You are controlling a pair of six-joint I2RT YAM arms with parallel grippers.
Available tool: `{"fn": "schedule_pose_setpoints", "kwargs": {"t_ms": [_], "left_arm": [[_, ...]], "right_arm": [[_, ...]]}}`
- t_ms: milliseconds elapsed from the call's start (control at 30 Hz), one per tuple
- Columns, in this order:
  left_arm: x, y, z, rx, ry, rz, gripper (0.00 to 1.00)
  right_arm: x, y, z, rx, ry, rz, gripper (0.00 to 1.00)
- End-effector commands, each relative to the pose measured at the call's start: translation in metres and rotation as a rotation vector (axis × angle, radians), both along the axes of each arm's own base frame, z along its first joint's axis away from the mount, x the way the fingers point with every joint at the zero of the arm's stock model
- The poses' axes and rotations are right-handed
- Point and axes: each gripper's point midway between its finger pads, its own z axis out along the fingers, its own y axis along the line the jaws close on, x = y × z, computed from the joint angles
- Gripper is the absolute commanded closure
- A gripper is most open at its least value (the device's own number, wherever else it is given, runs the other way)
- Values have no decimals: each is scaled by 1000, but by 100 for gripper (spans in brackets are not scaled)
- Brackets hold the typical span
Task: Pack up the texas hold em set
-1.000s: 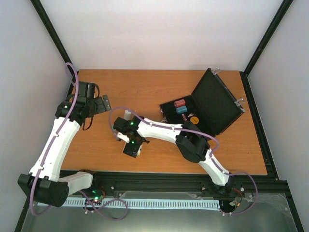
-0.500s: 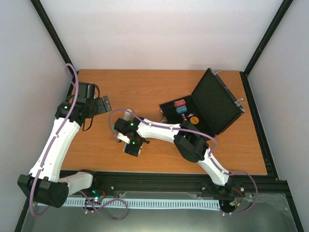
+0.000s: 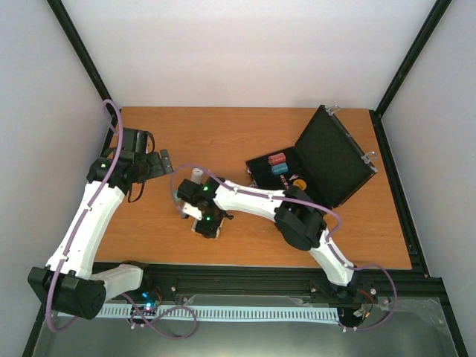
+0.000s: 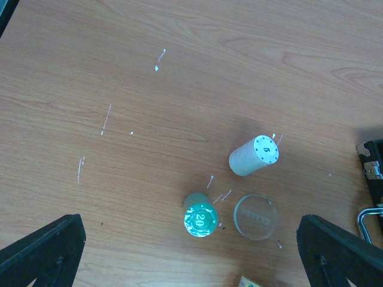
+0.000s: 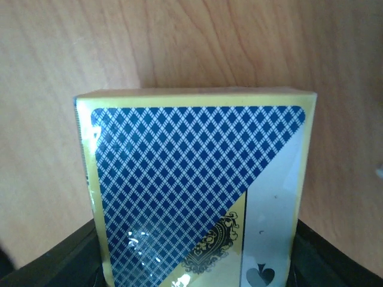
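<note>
The black case (image 3: 331,160) lies open at the right, with red (image 3: 277,158) and blue chip stacks (image 3: 280,169) and an orange disc (image 3: 299,184) in its base. The card deck (image 5: 197,185), blue-diamond backed with a yellow border, is being lifted just off the wood. My right gripper (image 5: 200,251) has a black finger pressed against each long side of it (image 3: 207,225). High over the table, my left gripper (image 4: 190,239) stands open above a teal chip stack (image 4: 200,216), a white chip stack (image 4: 254,155) and a clear disc (image 4: 256,216).
The case's metal handle and corner (image 4: 372,197) show at the right edge of the left wrist view. The raised lid (image 3: 338,152) leans toward the back right. Black frame posts (image 3: 89,67) border the table (image 3: 223,134), and the white chip stack (image 3: 197,175) stands just behind the right gripper.
The right gripper's jaws have closed in against the deck's sides. The left arm has stayed where it was.
</note>
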Motion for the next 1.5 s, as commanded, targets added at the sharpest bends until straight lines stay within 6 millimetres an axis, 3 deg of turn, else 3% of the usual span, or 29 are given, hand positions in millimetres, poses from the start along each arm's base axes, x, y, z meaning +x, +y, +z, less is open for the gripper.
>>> {"fn": "schedule_pose_setpoints", "kwargs": {"t_ms": [0,100,233,400,567,767,1000,1467], "left_arm": [[2,-2,-2,-13,-3,-8,0],[2,-2,-5,-9,1,-8,0],[2,-4,-10,-17,12,-12,0],[4,-8,-17,-38,30,-21,0],[4,-9,-20,-35,41,-30,0],[3,-7,-26,-21,56,-28,0],[3,-7,-31,-17,69,-27,0],[3,-8,-42,-17,93,-29,0]], "right_arm": [[15,-6,87,117,-85,-46,65],[37,-32,114,139,-114,-140,65],[91,-82,134,144,-185,-355,64],[169,-155,133,86,-315,-677,64],[202,-190,112,66,-326,-852,63],[203,-217,73,34,-256,-992,62],[182,-225,47,11,-196,-1011,62],[154,-229,37,17,-127,-1002,61]]}}
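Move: The right hand already holds the card deck; the empty spot it is bound for, in the open case's near-left part, lies about 15 cm ahead, 23 cm to the right and a touch lower. Of this hand, the blue chip stack is 23 cm ahead and 23 right, the orange button 17 ahead and 28 right, and the case handle 11 ahead and 15 right. From the left hand that spot is some 38 cm right, 4 ahead, 23 below. Keeping its pinch on the card deck, the right hand lifts steeply by some 14 cm while swinging forward and right towards the case, turning about 55 degrees clockwise, then sinks about 12 cm over the case's near-left part as it draws back 4 cm, slowing, short of the blue chips and left of the orange button. The open, empty left hand sinks about 4 cm above the table with its fingers tipping slightly further down. ##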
